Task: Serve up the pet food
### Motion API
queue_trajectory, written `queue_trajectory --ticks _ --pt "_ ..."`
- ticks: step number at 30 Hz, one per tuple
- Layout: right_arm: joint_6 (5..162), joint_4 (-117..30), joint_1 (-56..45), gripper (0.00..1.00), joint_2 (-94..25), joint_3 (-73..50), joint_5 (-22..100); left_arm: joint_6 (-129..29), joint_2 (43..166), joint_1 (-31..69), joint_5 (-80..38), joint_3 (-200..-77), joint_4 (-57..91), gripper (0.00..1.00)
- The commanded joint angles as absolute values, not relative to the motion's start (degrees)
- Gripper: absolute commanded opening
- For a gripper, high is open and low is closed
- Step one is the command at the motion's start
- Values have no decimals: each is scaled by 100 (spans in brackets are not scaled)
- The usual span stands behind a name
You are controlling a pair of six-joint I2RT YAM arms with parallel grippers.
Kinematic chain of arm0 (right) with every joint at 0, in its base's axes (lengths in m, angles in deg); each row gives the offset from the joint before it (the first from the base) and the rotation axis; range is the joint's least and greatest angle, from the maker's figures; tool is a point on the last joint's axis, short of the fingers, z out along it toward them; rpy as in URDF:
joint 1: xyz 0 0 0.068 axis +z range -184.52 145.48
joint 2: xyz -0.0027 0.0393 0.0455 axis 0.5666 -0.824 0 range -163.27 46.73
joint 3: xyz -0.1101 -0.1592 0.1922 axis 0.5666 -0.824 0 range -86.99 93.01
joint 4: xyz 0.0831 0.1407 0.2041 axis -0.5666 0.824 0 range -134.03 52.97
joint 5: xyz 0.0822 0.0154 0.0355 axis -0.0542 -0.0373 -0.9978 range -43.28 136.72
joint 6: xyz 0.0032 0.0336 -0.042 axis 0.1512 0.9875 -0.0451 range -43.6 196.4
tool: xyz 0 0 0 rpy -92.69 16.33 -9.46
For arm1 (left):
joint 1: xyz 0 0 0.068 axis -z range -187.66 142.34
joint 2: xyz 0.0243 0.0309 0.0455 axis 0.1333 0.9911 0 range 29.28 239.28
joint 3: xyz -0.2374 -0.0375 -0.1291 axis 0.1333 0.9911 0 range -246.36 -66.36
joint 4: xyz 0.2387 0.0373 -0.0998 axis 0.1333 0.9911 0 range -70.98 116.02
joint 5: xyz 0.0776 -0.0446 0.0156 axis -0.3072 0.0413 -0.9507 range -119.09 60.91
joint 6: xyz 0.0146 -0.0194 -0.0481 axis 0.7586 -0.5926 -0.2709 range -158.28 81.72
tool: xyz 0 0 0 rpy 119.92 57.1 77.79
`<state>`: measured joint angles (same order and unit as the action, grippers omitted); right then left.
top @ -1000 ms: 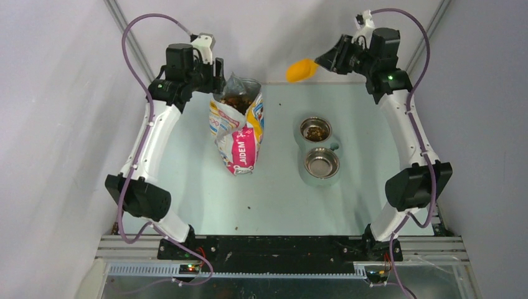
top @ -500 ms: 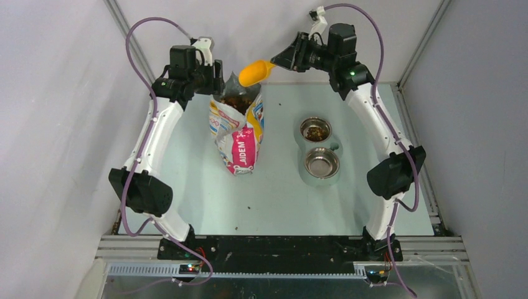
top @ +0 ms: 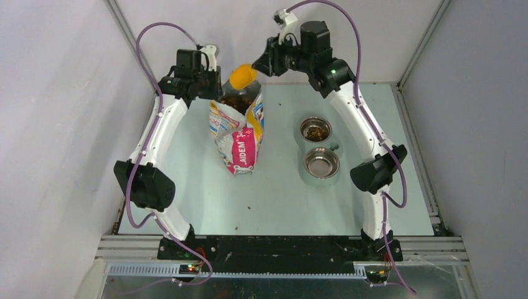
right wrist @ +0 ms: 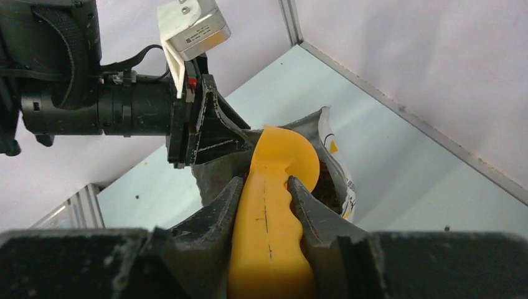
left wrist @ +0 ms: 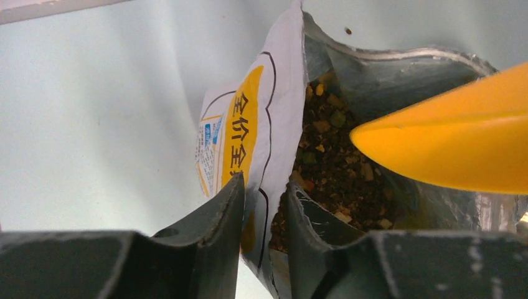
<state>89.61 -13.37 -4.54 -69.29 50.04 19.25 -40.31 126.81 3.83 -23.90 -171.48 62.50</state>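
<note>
The pet food (left wrist: 336, 162) is a brown heap inside the open printed bag (top: 240, 140), which stands at the back left of the table. My left gripper (left wrist: 266, 182) is closing on the bag's rim, one finger outside and one inside; from above the left gripper (top: 215, 87) sits at the bag's back left. My right gripper (right wrist: 266, 182) is shut on the handle of the yellow scoop (right wrist: 274, 187). The scoop (top: 243, 76) hangs bowl-first over the bag's mouth, just above the kibble. More pet food (top: 315, 131) lies in the far bowl.
A grey double-bowl stand (top: 333, 146) sits right of the bag; its near steel bowl (top: 321, 162) is empty. A few stray pellets (top: 249, 202) lie on the table. Grey walls close in behind and at both sides.
My right arm has swung left, carrying the scoop from the back right to over the bag's mouth. My left gripper has come down and is closing from wide open onto the bag's rim.
</note>
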Motion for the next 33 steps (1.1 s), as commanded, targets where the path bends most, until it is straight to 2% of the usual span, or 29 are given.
queue_trajectory --ticks 1,9,12,16,25,33 --pt "8324 -760 -367 0 -7300 5607 2470 -4024 12680 368 -2081 -17367 6306 31" --pt "7676 -595 -98 0 -7500 5489 2637 -4178 12549 372 -1940 -17216 6156 6" --pt "7658 -670 5 0 -7790 5645 2775 -4274 12563 368 -1857 -17259 6069 0" --pt "7456 -846 153 0 -8067 5785 3094 -4418 12574 370 -1631 -17297 6000 0" --pt "6821 -1367 344 0 -8090 5112 3377 -4705 12519 382 -1191 -17175 5843 0" --pt "6170 -1020 533 0 -8271 4801 3629 -4674 12435 377 -1177 -17089 5929 0"
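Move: The right hand, already gripping the yellow scoop, has the pet food bag's open mouth about 9 cm to its left, nearly level with it fore and aft and some 15 cm below. The filled bowl stands about 5 cm ahead, 18 cm right and 38 cm down, and the empty bowl about 9 cm back and 19 cm right, just as low. The left hand has the bag's left rim between its part-open fingers, with the mouth's middle about 8 cm to its right and 2 cm back. The right hand keeps its grip on the scoop and plunges about 15 cm while easing some 6 cm left and slightly forward, its fingers tipping more steeply downward by about 25 degrees, so the scoop's head goes from above the bag down through its mouth towards the food. Meanwhile the left fingers shut fully and pinch the bag's left rim, that hand drifting about 2 cm right, towards the mouth, with a slight roll. ##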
